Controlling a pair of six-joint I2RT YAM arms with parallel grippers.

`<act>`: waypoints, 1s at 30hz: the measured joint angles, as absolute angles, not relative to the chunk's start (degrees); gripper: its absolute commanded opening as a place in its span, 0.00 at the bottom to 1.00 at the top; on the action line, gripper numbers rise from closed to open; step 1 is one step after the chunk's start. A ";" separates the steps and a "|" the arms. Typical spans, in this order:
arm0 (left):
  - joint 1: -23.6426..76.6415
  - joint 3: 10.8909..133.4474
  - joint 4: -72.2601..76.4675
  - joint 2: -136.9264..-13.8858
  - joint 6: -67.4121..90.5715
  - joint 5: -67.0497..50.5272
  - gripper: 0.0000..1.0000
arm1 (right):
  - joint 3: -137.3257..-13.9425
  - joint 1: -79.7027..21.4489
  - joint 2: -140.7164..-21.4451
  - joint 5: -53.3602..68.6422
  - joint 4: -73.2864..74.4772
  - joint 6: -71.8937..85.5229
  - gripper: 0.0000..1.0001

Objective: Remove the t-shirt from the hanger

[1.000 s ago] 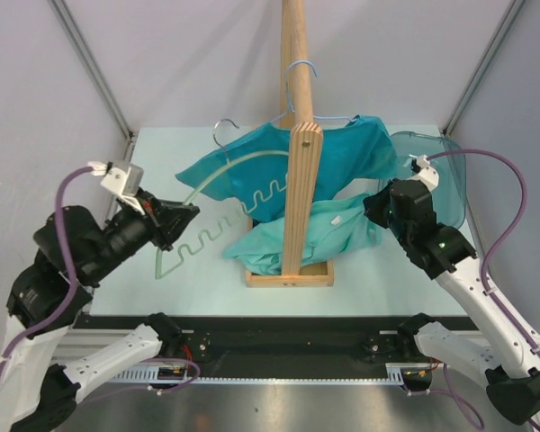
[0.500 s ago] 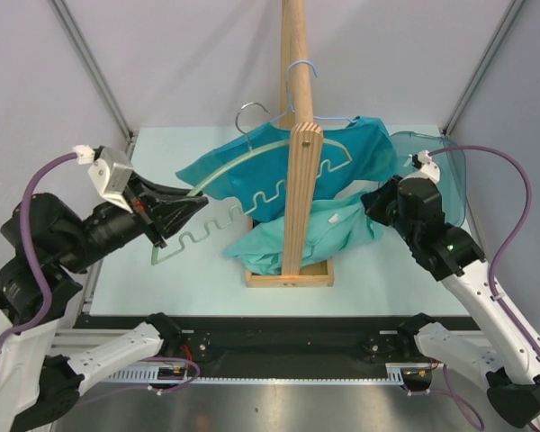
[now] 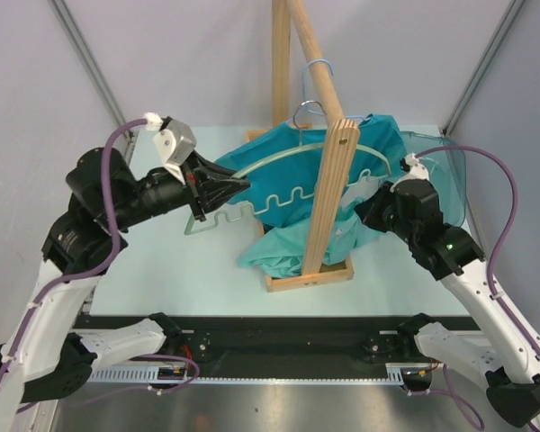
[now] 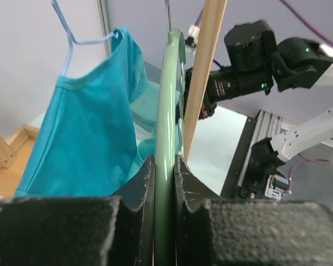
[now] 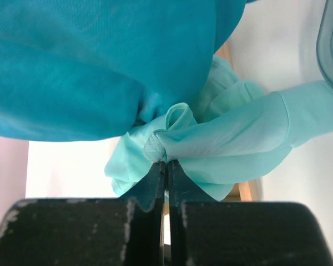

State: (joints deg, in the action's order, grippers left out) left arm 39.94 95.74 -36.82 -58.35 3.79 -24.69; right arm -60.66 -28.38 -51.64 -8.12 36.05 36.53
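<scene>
My left gripper (image 3: 237, 184) is shut on the left end of a pale green plastic hanger (image 3: 292, 155), held in the air beside the wooden rack. In the left wrist view the hanger (image 4: 169, 105) runs up between my pads (image 4: 145, 183). My right gripper (image 3: 371, 205) is shut on a bunched fold of the light mint t-shirt (image 3: 283, 245), which hangs down to the rack's base. The right wrist view shows the mint t-shirt (image 5: 233, 149) pinched at the gripper's tip (image 5: 167, 163). A darker teal shirt (image 3: 378, 144) hangs on a blue wire hanger (image 3: 316, 67).
The wooden rack (image 3: 328, 198) stands tilted mid-table, its base (image 3: 310, 274) near the front. A translucent teal bin (image 3: 445, 166) sits at the right rear. Grey walls close in the sides and back. The darker teal shirt (image 4: 83, 127) fills the left of the left wrist view.
My left arm has risen and swung right, carrying the green hanger up toward the rack. The rack has tilted and its base has shifted right. My right gripper has kept its hold on the mint t-shirt.
</scene>
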 measured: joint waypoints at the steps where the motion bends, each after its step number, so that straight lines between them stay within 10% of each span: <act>1: 39.97 95.35 -36.56 -58.63 3.79 -24.71 0.00 | -60.64 -28.38 -51.57 -7.75 36.38 36.34 0.00; 17: 39.97 91.79 -29.58 -63.94 4.60 -26.09 0.01 | -60.10 -28.29 -48.80 -7.11 37.34 37.50 0.00; 25: 40.27 89.19 -31.14 -60.69 5.72 -20.40 0.76 | -58.76 -29.04 -44.51 -9.63 38.41 38.39 0.00; 30: 40.27 83.53 -33.19 -55.13 7.53 -13.32 0.81 | -63.66 -29.15 -43.22 -11.86 43.29 36.88 0.00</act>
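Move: The left hand pinches the green hanger near one end. The wooden rail for its hook is about 15 cm to the right, 8 cm ahead and 10 cm higher; the front post is 16 cm right, 3 ahead, and the blue shirt hangs 13 cm right, 14 ahead. The right hand grips the mint t-shirt: from it the bundled rest is about 11 cm left, 2 ahead, 10 lower, the rail 10 cm left, level ahead, some 30 higher. Still pinching the green hanger, the left hand carries its hook forward and right onto the rail, some 5 cm with a slight sinking, then opens wide and lets go, sliding back left about 4 cm and down another 3. The right hand keeps its pinch on the mint t-shirt and draws it back, right and, late, up, about 5 cm in all. ##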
